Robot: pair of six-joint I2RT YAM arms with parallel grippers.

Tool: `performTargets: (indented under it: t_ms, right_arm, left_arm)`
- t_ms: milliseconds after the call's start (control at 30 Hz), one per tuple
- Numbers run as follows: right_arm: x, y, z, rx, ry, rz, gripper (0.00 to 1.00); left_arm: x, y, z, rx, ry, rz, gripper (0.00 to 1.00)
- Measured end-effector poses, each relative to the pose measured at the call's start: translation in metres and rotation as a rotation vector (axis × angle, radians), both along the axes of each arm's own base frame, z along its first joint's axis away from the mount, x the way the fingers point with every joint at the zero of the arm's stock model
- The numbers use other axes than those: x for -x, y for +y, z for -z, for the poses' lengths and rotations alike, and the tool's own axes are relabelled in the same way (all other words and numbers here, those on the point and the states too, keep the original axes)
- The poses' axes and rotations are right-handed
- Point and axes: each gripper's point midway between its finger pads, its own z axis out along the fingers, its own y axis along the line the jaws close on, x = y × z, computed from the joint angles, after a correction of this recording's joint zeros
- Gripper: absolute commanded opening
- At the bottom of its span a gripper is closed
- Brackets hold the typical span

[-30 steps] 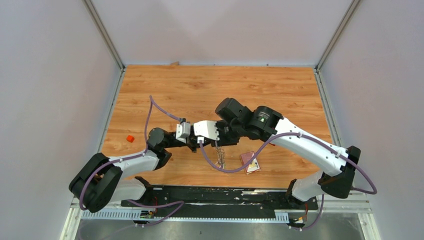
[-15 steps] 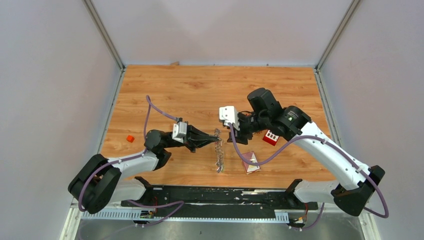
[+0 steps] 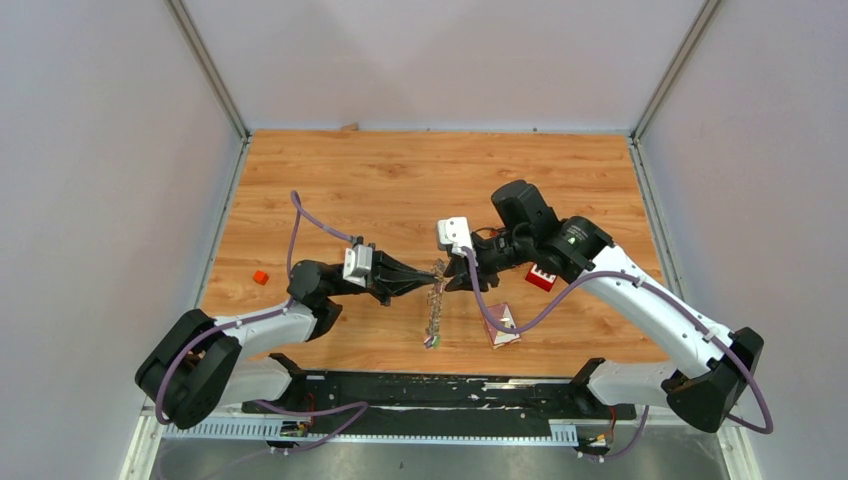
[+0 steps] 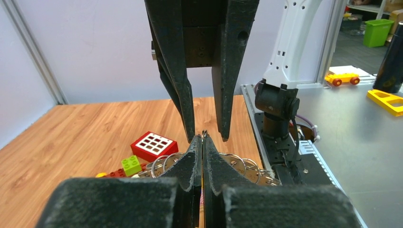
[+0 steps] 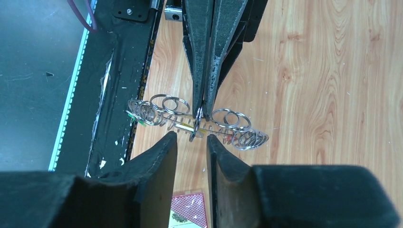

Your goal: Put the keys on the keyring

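Note:
The keyring [image 5: 171, 105] shows as a string of silver wire rings with small yellow, green and red bits among them; separate keys cannot be told apart. It hangs above the wooden table [image 3: 330, 190], and my left gripper [image 3: 432, 279] is shut on one ring near the middle of the string [image 3: 432, 315]. In the left wrist view my left gripper [image 4: 203, 137] pinches that thin ring at its tips. My right gripper [image 3: 450, 283] faces it tip to tip. In its own view my right gripper [image 5: 191, 137] is open, its fingertips [image 5: 168, 142] flanking the pinched ring without touching it.
A red block with white buttons [image 3: 542, 276] lies under the right arm, with green and red toy bricks [image 4: 130, 165] beside it. A red-backed playing card [image 3: 500, 325] lies near the front edge. A small orange cube [image 3: 260, 277] sits far left.
My right gripper pulled back to the right off the left gripper, spread wider, then narrowed and edged back toward the held ring. The hanging string swung slightly left.

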Motion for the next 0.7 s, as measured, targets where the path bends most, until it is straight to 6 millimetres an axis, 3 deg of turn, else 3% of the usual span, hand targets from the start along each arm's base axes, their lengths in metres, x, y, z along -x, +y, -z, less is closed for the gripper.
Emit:
performTargets:
  t_ms: [300,700]
  right_arm:
    - [-0.004,0.004,0.004,-0.017,0.005,0.009,0.05]
    - [-0.005,0.005,0.014,-0.016,0.011,0.012,0.00]
  left_arm:
    - [0.001,0.000,-0.001,0.003,0.000,0.005,0.00]
    - [0.002,0.000,-0.002,0.004,0.007,0.007,0.00]
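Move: Just about 1 cm to the left of the right hand and 1 cm below it, the small steel loop of the keyring sticks out of the left fingertips, between the half-open right fingers. From the left hand it lies about 1 cm to the right. The yellow key hangs some 4 cm under the loop. On the table, some 22 cm below the right hand, the pink card lies level and 12 cm to its right, the red brick about 11 cm ahead and 18 cm right. Closing from about a third open to shut, the right fingers come down onto the small loop at the left fingertips, sinking about 1.5 cm while easing some 0.5 cm forward and left, and end up pinching its protruding edge. The left hand stays in place and keeps its grip on the loop, hardly turning. ##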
